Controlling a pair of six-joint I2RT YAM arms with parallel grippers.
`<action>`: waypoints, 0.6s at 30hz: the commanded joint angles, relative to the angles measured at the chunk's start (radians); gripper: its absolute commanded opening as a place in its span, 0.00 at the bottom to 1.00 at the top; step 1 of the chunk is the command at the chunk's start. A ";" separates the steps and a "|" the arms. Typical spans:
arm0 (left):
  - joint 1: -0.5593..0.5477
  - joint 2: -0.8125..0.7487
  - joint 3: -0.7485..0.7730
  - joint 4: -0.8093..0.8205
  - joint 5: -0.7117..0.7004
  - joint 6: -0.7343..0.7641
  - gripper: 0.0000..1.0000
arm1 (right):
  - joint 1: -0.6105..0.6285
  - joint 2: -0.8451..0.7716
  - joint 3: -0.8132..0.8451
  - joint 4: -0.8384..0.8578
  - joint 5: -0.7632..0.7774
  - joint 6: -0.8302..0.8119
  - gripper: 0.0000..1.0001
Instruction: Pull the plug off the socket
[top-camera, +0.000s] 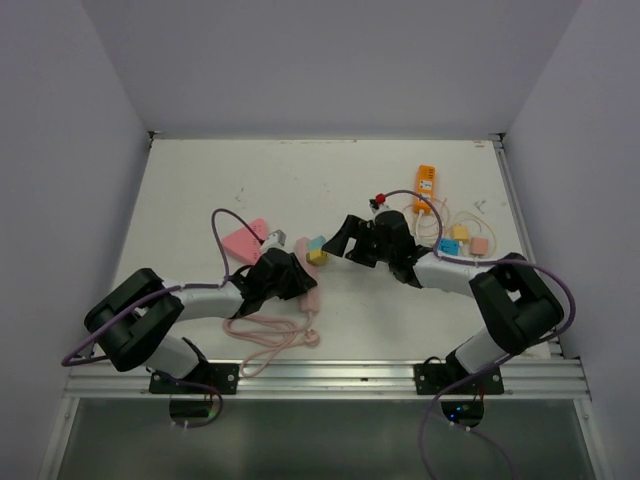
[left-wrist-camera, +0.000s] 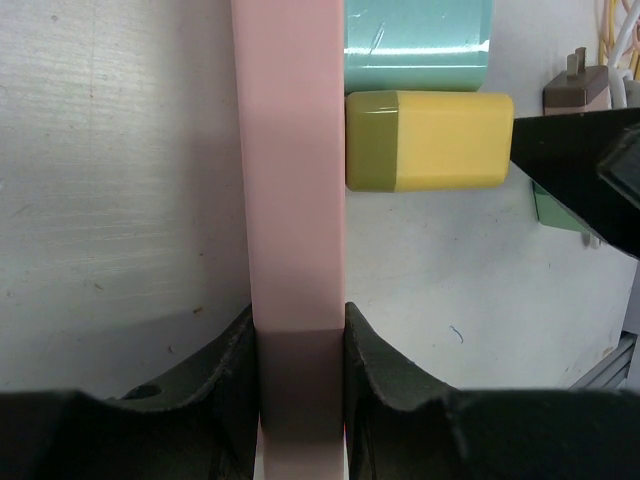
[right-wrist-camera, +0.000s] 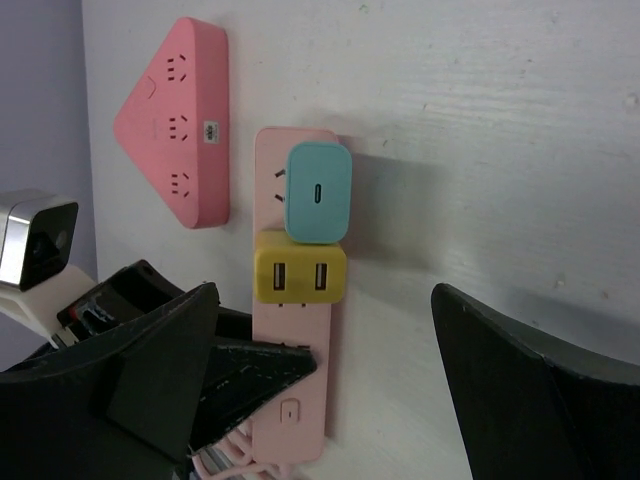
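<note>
A pink power strip, the socket (top-camera: 313, 290) (left-wrist-camera: 295, 150) (right-wrist-camera: 290, 380), lies on the white table. A yellow plug (top-camera: 316, 258) (left-wrist-camera: 430, 140) (right-wrist-camera: 300, 267) and a teal plug (top-camera: 318, 243) (left-wrist-camera: 420, 40) (right-wrist-camera: 318, 193) sit in it one after the other along its length. My left gripper (top-camera: 290, 272) (left-wrist-camera: 297, 310) is shut on the strip's sides, just below the yellow plug. My right gripper (top-camera: 338, 243) (right-wrist-camera: 328, 300) hangs wide open just right of the plugs, its fingers (right-wrist-camera: 530, 390) apart from them and holding nothing.
A pink triangular socket block (top-camera: 245, 238) (right-wrist-camera: 180, 120) lies left of the strip. The strip's pink cable (top-camera: 265, 335) coils near the front edge. At the back right are an orange device (top-camera: 426, 187), small loose plugs (top-camera: 452, 240) and thin cables.
</note>
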 joint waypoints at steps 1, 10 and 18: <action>-0.011 0.055 -0.020 -0.108 0.003 0.063 0.00 | 0.020 0.078 0.068 0.141 -0.088 0.029 0.91; -0.011 0.056 -0.020 -0.104 0.006 0.066 0.00 | 0.045 0.197 0.133 0.151 -0.119 0.000 0.82; -0.009 0.049 -0.026 -0.091 0.011 0.071 0.00 | 0.054 0.226 0.122 0.179 -0.142 0.006 0.51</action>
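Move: The yellow plug, seated in the long pink socket, lies about 5 cm to the right hand's left, level with it fore and aft, and some 3 cm lower. The teal plug sits about 4 cm farther out than the yellow one; the held pink socket's middle is about 5 cm back, 8 cm left and 5 cm below the right hand. From the left hand the yellow plug is about 6 cm ahead, 3 cm right and slightly above. Leftward and slightly down, about 5 cm in all and slowing, the right hand slides its open fingers either side of the yellow plug, turning a little counter-clockwise. Late in the approach the fingers close to roughly half open and come up against the plug's two sides. The left hand stays put, still pinching the pink socket. ##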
